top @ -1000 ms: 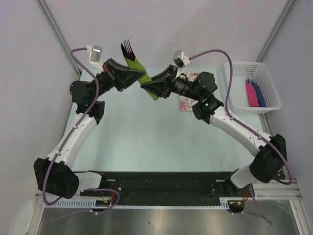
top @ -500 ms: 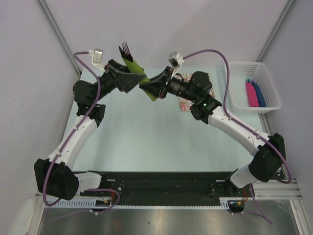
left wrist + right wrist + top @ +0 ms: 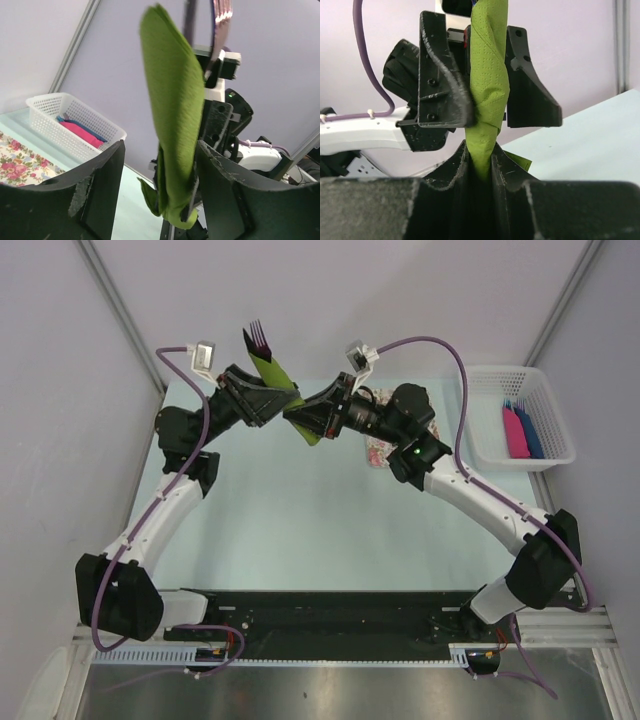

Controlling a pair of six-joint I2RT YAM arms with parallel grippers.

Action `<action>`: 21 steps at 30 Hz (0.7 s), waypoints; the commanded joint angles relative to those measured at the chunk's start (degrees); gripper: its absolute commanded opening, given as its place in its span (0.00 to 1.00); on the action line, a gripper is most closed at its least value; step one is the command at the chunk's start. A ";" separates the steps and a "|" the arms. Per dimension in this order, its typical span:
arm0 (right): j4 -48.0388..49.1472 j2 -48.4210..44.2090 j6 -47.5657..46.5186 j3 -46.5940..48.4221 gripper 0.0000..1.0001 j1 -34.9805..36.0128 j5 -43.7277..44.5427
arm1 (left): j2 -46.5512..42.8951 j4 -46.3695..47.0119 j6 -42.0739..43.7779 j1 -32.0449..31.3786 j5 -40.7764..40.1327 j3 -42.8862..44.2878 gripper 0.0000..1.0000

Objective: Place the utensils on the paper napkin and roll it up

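The paper napkin (image 3: 279, 376), olive-green, is rolled into a tube around the utensils and held up in the air, slanting. Dark purple fork tines (image 3: 259, 335) stick out of its upper end, and they show again as the fork (image 3: 222, 12) in the left wrist view. My right gripper (image 3: 298, 420) is shut on the roll's lower end (image 3: 481, 150). My left gripper (image 3: 284, 398) stands open around the middle of the napkin roll (image 3: 175, 115). Its left finger (image 3: 100, 185) is clear of the paper and its right finger (image 3: 225, 190) lies close beside it.
A white basket (image 3: 500, 372) at the back right holds pink and blue flat pieces (image 3: 517, 432). The floral mat (image 3: 381, 453) lies on the pale green tabletop under the right arm. Grey walls close in on both sides.
My left gripper was shut on the roll and has let go, its jaws now apart around it. The roll and both wrists shifted slightly; the right grip holds.
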 commanded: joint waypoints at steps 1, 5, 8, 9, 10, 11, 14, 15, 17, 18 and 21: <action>6.85 1.21 7.53 4.88 0.00 -1.24 -1.96 | -0.32 6.47 -3.00 0.07 1.55 -0.41 0.63; 8.34 2.80 13.50 5.33 0.00 -1.94 -3.37 | 0.03 8.06 -4.31 -0.02 1.90 -0.24 0.55; 10.37 3.59 15.72 5.68 0.00 -2.74 -3.81 | 0.03 8.32 -4.40 -0.02 2.25 -0.33 0.47; 10.28 3.68 15.89 6.11 0.00 -2.83 -4.07 | 0.11 8.32 -4.40 -0.02 2.16 -0.41 0.45; 10.28 3.94 15.98 6.29 0.00 -2.91 -4.42 | 0.20 8.50 -4.58 -0.02 2.08 -0.41 0.36; 10.46 4.03 16.51 6.38 0.00 -2.83 -4.68 | 0.12 8.59 -4.49 -0.02 2.07 -0.24 0.30; 10.98 4.12 16.86 6.21 0.00 -2.65 -5.91 | 0.38 8.59 -4.76 -0.02 1.90 0.38 0.19; 10.98 3.94 16.86 5.95 0.00 -2.48 -6.18 | 0.55 8.59 -4.84 -0.02 1.99 0.46 0.17; 11.25 3.77 16.60 5.51 0.00 -2.47 -6.70 | 0.56 8.15 -4.84 -0.02 1.99 0.64 0.08; 11.25 3.68 16.43 5.33 0.00 -2.39 -7.40 | 0.47 8.15 -4.76 -0.02 1.90 0.64 0.02; 11.25 3.33 16.69 4.36 0.00 -2.56 -8.55 | 0.47 7.62 -4.76 -0.02 1.90 0.73 0.00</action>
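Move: The green napkin roll stands steeply in the air with its middle about 3 cm above the open left hand's grip point, level fore-and-aft and sideways; the bare fork tines stick out about 8 cm ahead, 5 cm left and 11 cm above that hand. The flowered cloth lies roughly 15 cm ahead, 25 cm right and 42 cm below it. From the right hand, already holding the lower part, the roll's middle is some 4 cm ahead, 2 cm left, 5 cm up. The napkin roll is pinched by the left fingers, which close around it just above the right hand's grip, after the left hand shifts about 1 cm back and up. The right hand keeps its hold, rises about 1 cm with a small shift forward and back again, and turns some 15 degrees, its top swinging forward as it yaws counter-clockwise. ##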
